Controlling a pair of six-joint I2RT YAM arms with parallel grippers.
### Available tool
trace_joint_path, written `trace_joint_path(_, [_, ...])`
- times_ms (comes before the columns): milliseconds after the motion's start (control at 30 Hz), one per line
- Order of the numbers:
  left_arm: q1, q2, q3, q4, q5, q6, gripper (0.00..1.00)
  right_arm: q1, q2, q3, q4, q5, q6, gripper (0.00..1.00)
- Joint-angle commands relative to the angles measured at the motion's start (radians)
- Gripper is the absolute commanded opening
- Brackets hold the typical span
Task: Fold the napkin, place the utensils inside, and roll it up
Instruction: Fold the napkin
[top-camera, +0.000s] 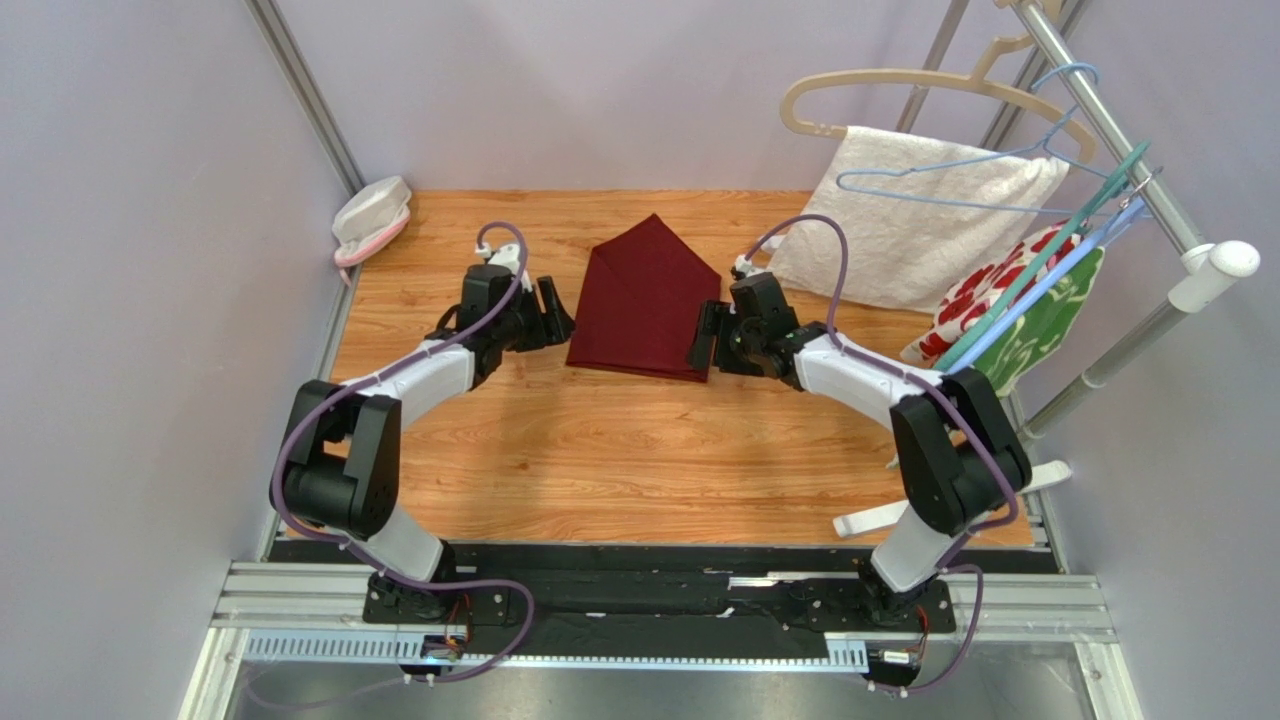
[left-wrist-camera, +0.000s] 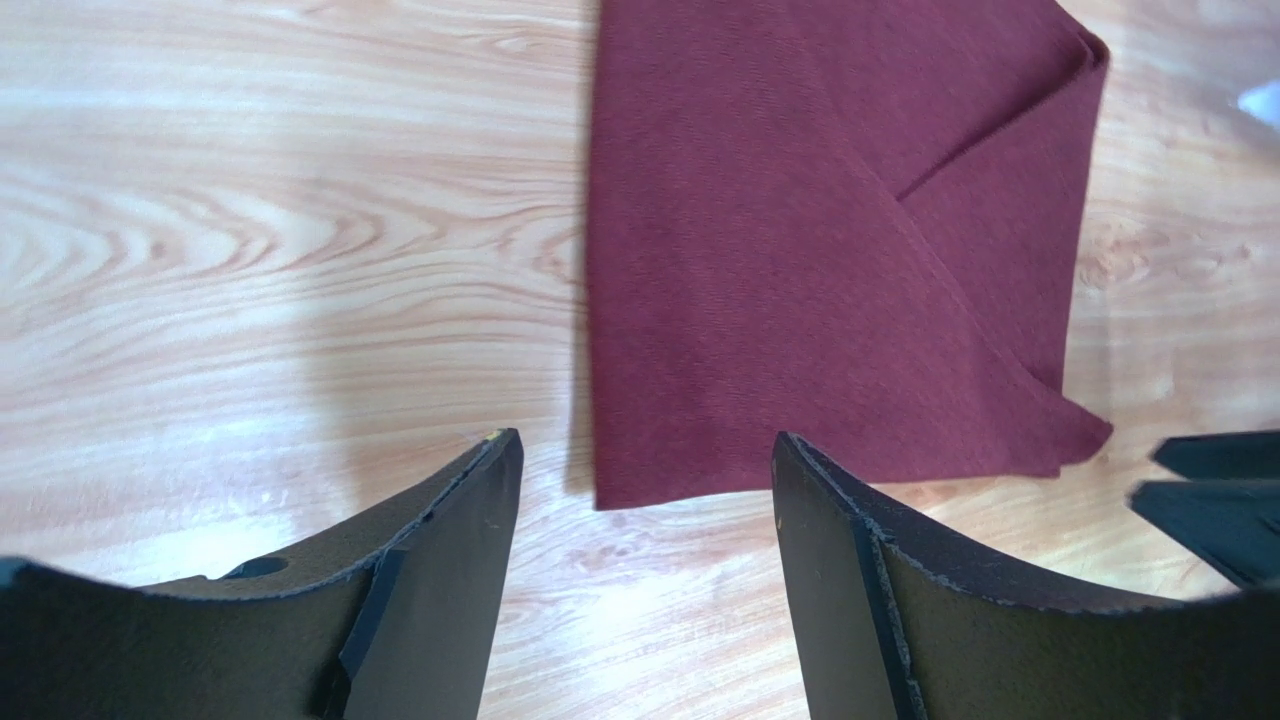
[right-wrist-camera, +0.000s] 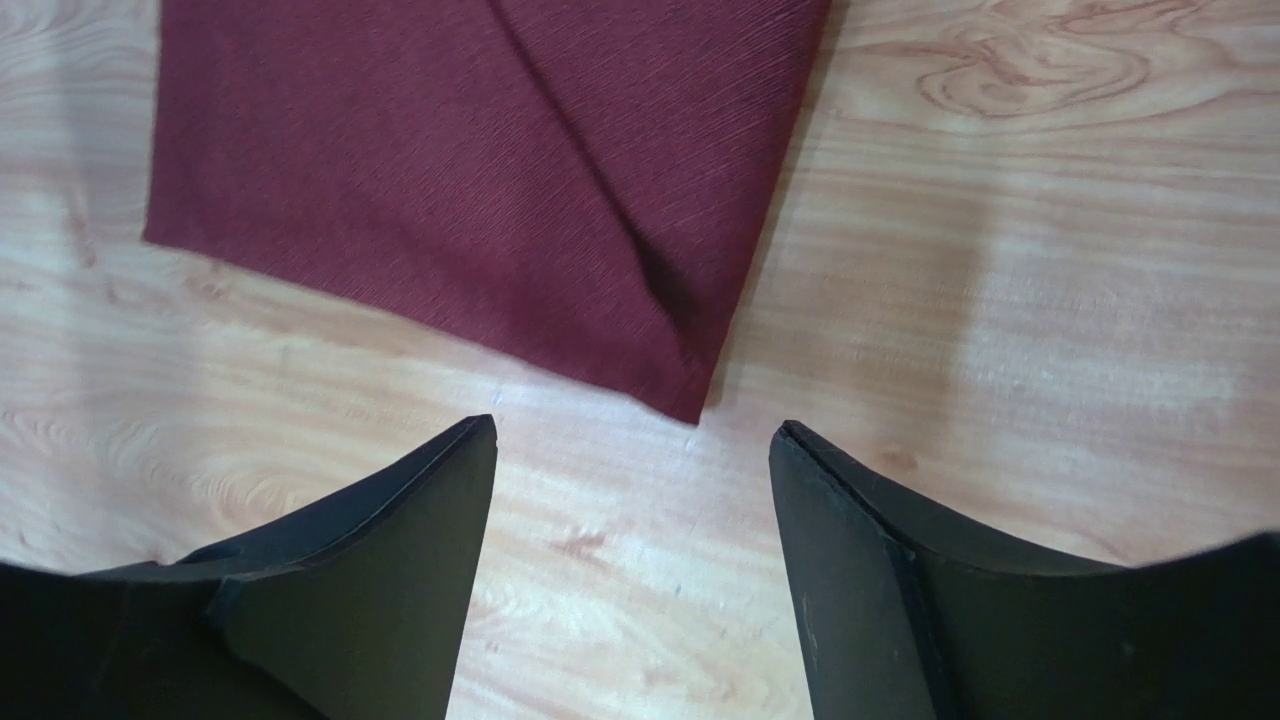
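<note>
The napkin (top-camera: 646, 300) is a dark red cloth lying folded on the wooden table, with a point toward the back. My left gripper (top-camera: 559, 327) stands open just off the napkin's left near corner. In the left wrist view that gripper (left-wrist-camera: 646, 450) has bare wood between its fingers and the napkin (left-wrist-camera: 812, 225) just ahead. My right gripper (top-camera: 703, 338) is open at the napkin's right near corner. In the right wrist view it (right-wrist-camera: 631, 435) holds nothing, and the napkin (right-wrist-camera: 481, 165) has its corner just beyond the fingertips. The utensils are out of view.
A pink-and-white object (top-camera: 371, 218) sits at the back left corner. A white towel (top-camera: 932, 210) and a red-and-green floral cloth (top-camera: 1022, 308) hang at the back right on a rack with hangers (top-camera: 932, 90). A white strip (top-camera: 872, 521) lies by the right arm's base.
</note>
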Motion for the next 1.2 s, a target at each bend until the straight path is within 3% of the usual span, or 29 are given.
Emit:
trace_joint_path(0, [0.035, -0.009, -0.038, 0.027, 0.041, -0.079, 0.70, -0.045, 0.102, 0.068, 0.075, -0.062, 0.042, 0.70])
trace_joint_path(267, [0.058, -0.012, -0.045, 0.026, 0.050, -0.065, 0.70, -0.102, 0.209, 0.052, 0.192, -0.201, 0.094, 0.63])
trace_joint_path(467, [0.069, -0.010, -0.036, 0.019, 0.056, -0.064, 0.70, -0.105, 0.226, 0.032, 0.186, -0.184, 0.112, 0.49])
trace_joint_path(733, [0.084, -0.026, -0.038, 0.004, 0.055, -0.061, 0.70, -0.103, 0.245, -0.011, 0.177, -0.188, 0.123, 0.27])
trace_joint_path(800, [0.087, -0.039, -0.044, 0.006, 0.050, -0.061, 0.70, -0.102, 0.249, -0.019, 0.186, -0.194, 0.118, 0.18])
trace_joint_path(867, [0.089, -0.047, -0.051, 0.006, 0.052, -0.061, 0.70, -0.102, 0.257, -0.021, 0.184, -0.200, 0.114, 0.00])
trace_joint_path(1167, [0.093, -0.134, -0.157, 0.039, 0.067, -0.119, 0.70, -0.064, 0.225, -0.071, 0.149, -0.253, 0.106, 0.00])
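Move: The near-right corner of the folded napkin lies about 2 cm ahead of the right hand, 1 cm to its left and 6 cm below. From that corner the napkin's right-hand corner is some 15 cm farther out and 2 cm to the right, the near-left corner about 17 cm to the left and 2 cm farther out. From the left hand, the near-right corner is roughly 18 cm to the right, 3 cm back and 8 cm down. The right hand sinks about 5 cm while reaching a couple of centimetres forward onto the napkin's near-right corner, tilting some 15 degrees so the fingers point more steeply down, then shuts its wide-open fingers and pinches the cloth just in from the corner. The left hand, open and touching nothing, eases about 3 cm left beside the near-left corner, dipping slightly early on and drawing back a little at the end. ##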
